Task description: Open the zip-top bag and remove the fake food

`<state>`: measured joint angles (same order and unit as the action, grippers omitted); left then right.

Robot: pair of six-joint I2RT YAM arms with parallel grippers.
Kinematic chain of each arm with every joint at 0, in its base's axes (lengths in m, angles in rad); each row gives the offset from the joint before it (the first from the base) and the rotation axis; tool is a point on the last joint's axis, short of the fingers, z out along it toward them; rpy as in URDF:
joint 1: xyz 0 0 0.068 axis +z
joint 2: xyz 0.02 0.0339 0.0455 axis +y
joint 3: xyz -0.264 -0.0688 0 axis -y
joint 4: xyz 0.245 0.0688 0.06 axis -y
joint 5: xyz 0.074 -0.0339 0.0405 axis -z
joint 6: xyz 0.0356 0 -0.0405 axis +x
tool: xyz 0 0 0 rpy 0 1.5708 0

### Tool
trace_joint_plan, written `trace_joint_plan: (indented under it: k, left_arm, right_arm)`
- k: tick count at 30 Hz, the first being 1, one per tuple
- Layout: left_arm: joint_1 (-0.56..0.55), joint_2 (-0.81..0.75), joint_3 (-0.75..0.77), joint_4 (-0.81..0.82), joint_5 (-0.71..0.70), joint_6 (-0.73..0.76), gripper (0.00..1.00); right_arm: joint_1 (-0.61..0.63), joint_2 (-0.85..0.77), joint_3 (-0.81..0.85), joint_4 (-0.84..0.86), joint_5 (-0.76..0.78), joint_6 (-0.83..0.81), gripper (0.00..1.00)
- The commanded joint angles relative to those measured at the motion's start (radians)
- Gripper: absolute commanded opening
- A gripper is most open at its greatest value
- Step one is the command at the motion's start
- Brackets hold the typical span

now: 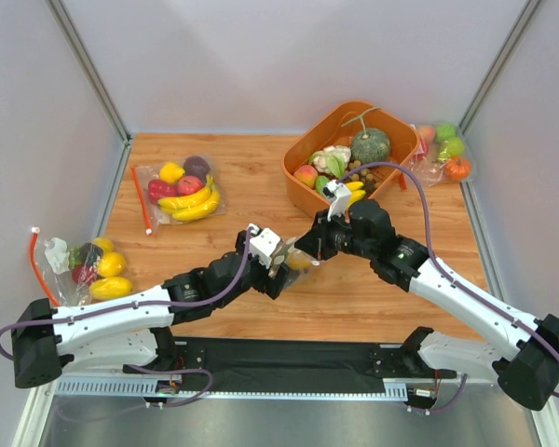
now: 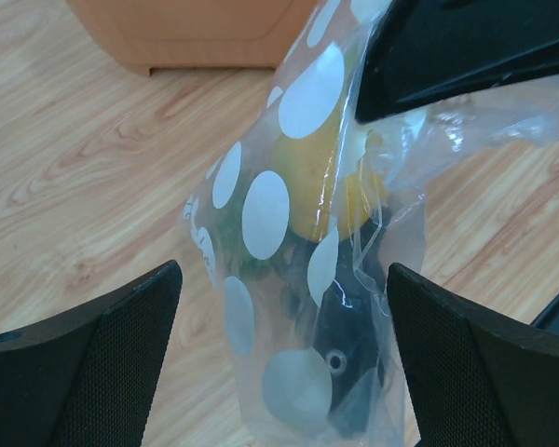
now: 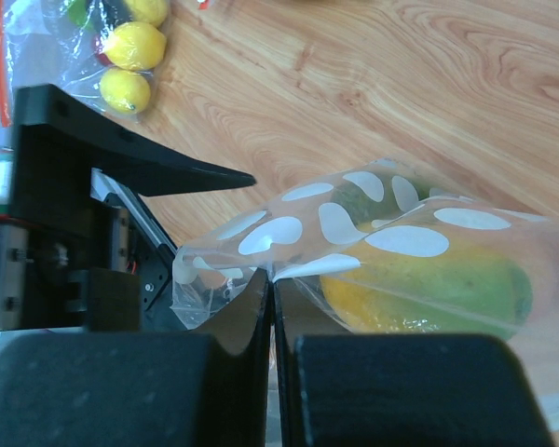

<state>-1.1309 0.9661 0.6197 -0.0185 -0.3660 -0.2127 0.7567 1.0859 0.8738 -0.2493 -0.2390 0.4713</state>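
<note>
The zip-top bag [image 2: 261,214], clear with white dots, hangs above the table's middle [image 1: 296,263] between both arms. My right gripper [image 3: 273,279] is shut on a fold of its plastic [image 3: 307,223], just left of the yellow-green mango [image 3: 429,279] inside. A darker green piece [image 3: 354,197] lies behind the mango. My left gripper [image 2: 284,275] is open wide, with one finger [image 2: 102,363] on each side of the bag's lower part and neither touching it. Through the film I see the mango [image 2: 307,186] and a dark glossy piece [image 2: 349,317]. The peach is hidden.
An orange bin [image 1: 315,135] at the back holds a grey-green pumpkin [image 1: 371,144] and other toy food. Plain fruit bags lie at back left [image 1: 182,191], far left [image 1: 88,265] and back right [image 1: 443,149]. A red strip [image 1: 142,200] lies on the wood.
</note>
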Motion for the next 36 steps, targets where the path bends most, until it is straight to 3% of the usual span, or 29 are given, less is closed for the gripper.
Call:
trace_joint_plan:
  k: [1, 2, 5, 8, 9, 12, 13, 16, 20, 30, 36]
  left_arm:
    - [-0.004, 0.043, -0.005, 0.068, -0.036, 0.021, 0.97]
    - [-0.004, 0.048, -0.003, 0.069, -0.028, 0.022, 0.94]
    - [-0.004, 0.043, -0.008, 0.074, 0.002, 0.027, 0.69]
    - [-0.004, 0.02, -0.018, 0.065, 0.047, 0.048, 0.21]
    - [-0.004, 0.007, -0.021, 0.058, 0.048, 0.05, 0.0]
    - [-0.001, -0.021, -0.034, 0.023, 0.091, 0.062, 0.0]
    - [0.009, -0.045, -0.037, 0.023, 0.11, 0.061, 0.0]
    - [0.069, -0.108, -0.04, -0.041, 0.257, 0.047, 0.0]
    - [0.14, -0.176, -0.026, -0.113, 0.432, 0.018, 0.0]
    - [0.289, -0.09, 0.198, -0.366, 0.677, -0.089, 0.0]
    - [0.374, -0.07, 0.27, -0.377, 0.825, -0.152, 0.0]
  right_arm:
    - [0.009, -0.014, 0.059, 0.035, -0.034, -0.002, 0.0]
    - [0.007, -0.021, 0.059, 0.033, -0.037, -0.003, 0.0]
    - [0.007, -0.029, 0.057, 0.025, -0.031, -0.013, 0.0]
    - [0.007, -0.04, 0.057, 0.012, 0.001, -0.042, 0.02]
    - [0.006, -0.046, 0.062, 0.002, 0.012, -0.052, 0.05]
    - [0.006, -0.057, 0.099, -0.04, 0.062, -0.126, 0.24]
    - [0.006, -0.066, 0.137, -0.074, 0.075, -0.175, 0.37]
    - [0.004, -0.107, 0.192, -0.143, 0.136, -0.265, 0.6]
    - [-0.005, -0.211, 0.193, -0.147, 0.187, -0.417, 0.78]
    - [-0.017, -0.487, -0.004, -0.074, -0.114, -0.545, 0.84]
    - [-0.016, -0.503, -0.029, -0.081, -0.23, -0.55, 0.83]
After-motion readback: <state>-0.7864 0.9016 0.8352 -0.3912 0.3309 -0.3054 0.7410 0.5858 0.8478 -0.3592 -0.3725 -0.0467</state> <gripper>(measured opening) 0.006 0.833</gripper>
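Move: The dotted zip-top bag hangs from the shut fingers of the right hand, its middle about 1 cm ahead of them, 1 cm to their left and 6 cm below. From the left hand, whose open jaws already straddle its near side, the bag's middle is about 3 cm ahead, 3 cm right and 4 cm below. From that same left hand, the orange bin stands some 28 cm ahead and 16 cm right, and the banana bag 24 cm ahead and 24 cm left, both roughly 13 cm lower. The left hand dips about 2 cm and shuts its wide-open fingers on the near side of the dotted bag, pinching the film, then keeps that hold as it draws back some 3 cm and rises about 6 cm, tipping 20 degrees downward and turning slightly clockwise. The right hand stays put until that pinch is made, then opens wide and lets go of the bag, lifting about 12 cm while swinging 7 cm to its right and tilting its fingers up some 40 degrees to nearly level, and finally comes back towards the bases by about 7 cm, ending open to the right of the bag. ##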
